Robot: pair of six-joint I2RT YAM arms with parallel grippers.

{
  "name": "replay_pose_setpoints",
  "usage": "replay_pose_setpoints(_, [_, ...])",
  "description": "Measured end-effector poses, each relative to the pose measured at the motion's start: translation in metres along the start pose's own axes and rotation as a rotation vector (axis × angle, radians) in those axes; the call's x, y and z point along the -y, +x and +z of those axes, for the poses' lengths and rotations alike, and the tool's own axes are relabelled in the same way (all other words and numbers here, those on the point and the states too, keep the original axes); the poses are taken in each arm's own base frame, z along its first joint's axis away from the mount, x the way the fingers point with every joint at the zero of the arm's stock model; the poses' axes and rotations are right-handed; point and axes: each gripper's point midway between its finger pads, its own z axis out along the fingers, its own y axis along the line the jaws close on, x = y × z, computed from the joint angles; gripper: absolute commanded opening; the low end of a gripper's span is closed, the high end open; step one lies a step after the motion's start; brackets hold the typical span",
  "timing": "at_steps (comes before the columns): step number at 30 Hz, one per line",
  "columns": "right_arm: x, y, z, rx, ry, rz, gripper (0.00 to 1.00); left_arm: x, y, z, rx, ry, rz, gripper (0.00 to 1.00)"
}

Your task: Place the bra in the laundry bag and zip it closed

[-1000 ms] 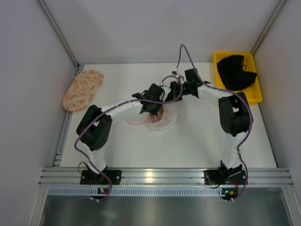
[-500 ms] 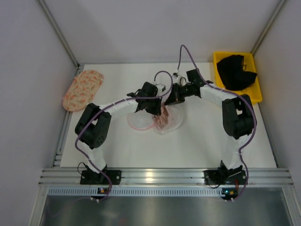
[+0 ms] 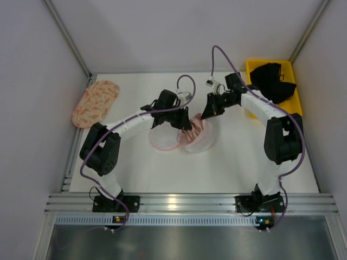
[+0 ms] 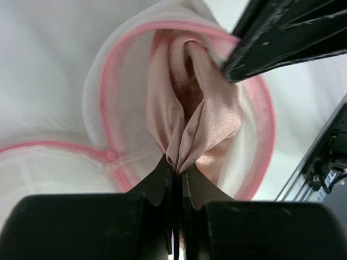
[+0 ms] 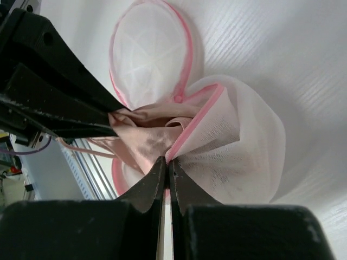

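The laundry bag (image 3: pixel 201 142) lies open at the table's middle, white mesh with a pink zip rim (image 4: pixel 107 81), its flat lid half (image 5: pixel 149 54) spread to the left. The pale pink bra (image 4: pixel 191 108) hangs bunched in the bag's mouth, with a thin strap trailing outside. My left gripper (image 4: pixel 177 169) is shut on the bra's fabric just above the opening (image 3: pixel 186 125). My right gripper (image 5: pixel 167 160) is shut on the bag's pink rim and holds that edge up (image 3: pixel 203 116). The two grippers stand close together over the bag.
A peach patterned oval fabric piece (image 3: pixel 96 103) lies at the back left edge. A yellow bin (image 3: pixel 295 111) holding a black garment (image 3: pixel 271 81) stands at the back right. Grey walls close in three sides, and an aluminium rail (image 3: pixel 184 203) runs along the near edge.
Both grippers have moved right and a little apart. The bag's rim has been lifted and its mouth pulled wider. The bra has come over the opening with the left gripper.
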Motion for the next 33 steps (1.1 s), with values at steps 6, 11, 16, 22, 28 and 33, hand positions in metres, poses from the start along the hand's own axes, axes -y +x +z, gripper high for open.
replay_pose_setpoints(6, [-0.001,-0.002,0.001,0.008,-0.002,0.019,0.0,0.022,0.005,0.035,-0.039,0.073,-0.008,0.0])
replay_pose_setpoints(11, [0.009,0.0,0.002,0.015,0.031,0.042,0.0,0.008,0.027,0.086,-0.117,0.02,-0.103,0.0])
replay_pose_setpoints(16, [0.011,0.015,-0.001,-0.004,0.019,0.095,0.0,-0.008,0.02,0.108,-0.106,-0.066,-0.218,0.0])
replay_pose_setpoints(22, [0.006,0.014,-0.022,0.033,0.027,0.1,0.0,-0.029,0.006,0.106,-0.071,-0.19,-0.27,0.29])
replay_pose_setpoints(28, [0.011,0.011,-0.027,0.051,0.038,0.104,0.0,-0.039,-0.001,0.076,-0.043,-0.235,-0.163,0.73])
replay_pose_setpoints(33, [0.019,0.009,-0.027,0.061,0.044,0.123,0.0,-0.031,-0.02,0.021,0.007,-0.217,-0.075,0.91])
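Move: The laundry bag's open mouth lies some 5 cm to the right of the left hand, about 2 cm back and 6 cm below; the pink bra, still pinched in that hand, already hangs part way into it. The open bag lid lies about 11 cm to the left hand's left, 3 cm back and 9 cm down. From the right hand, which already pinches the mouth's far rim, the mouth's middle is about 2 cm left, 7 cm back and 6 cm below. The bra is pushed down into the bag's mouth by the left hand, still pinching it, going right about 7 cm and down about 8 cm. Low in the bag the hand shifts forward some 4 cm, turning a little, then its fingers open wide, let go, and it draws back up and left. The right hand keeps its pinch on the rim and pulls it about 3 cm to the right. ##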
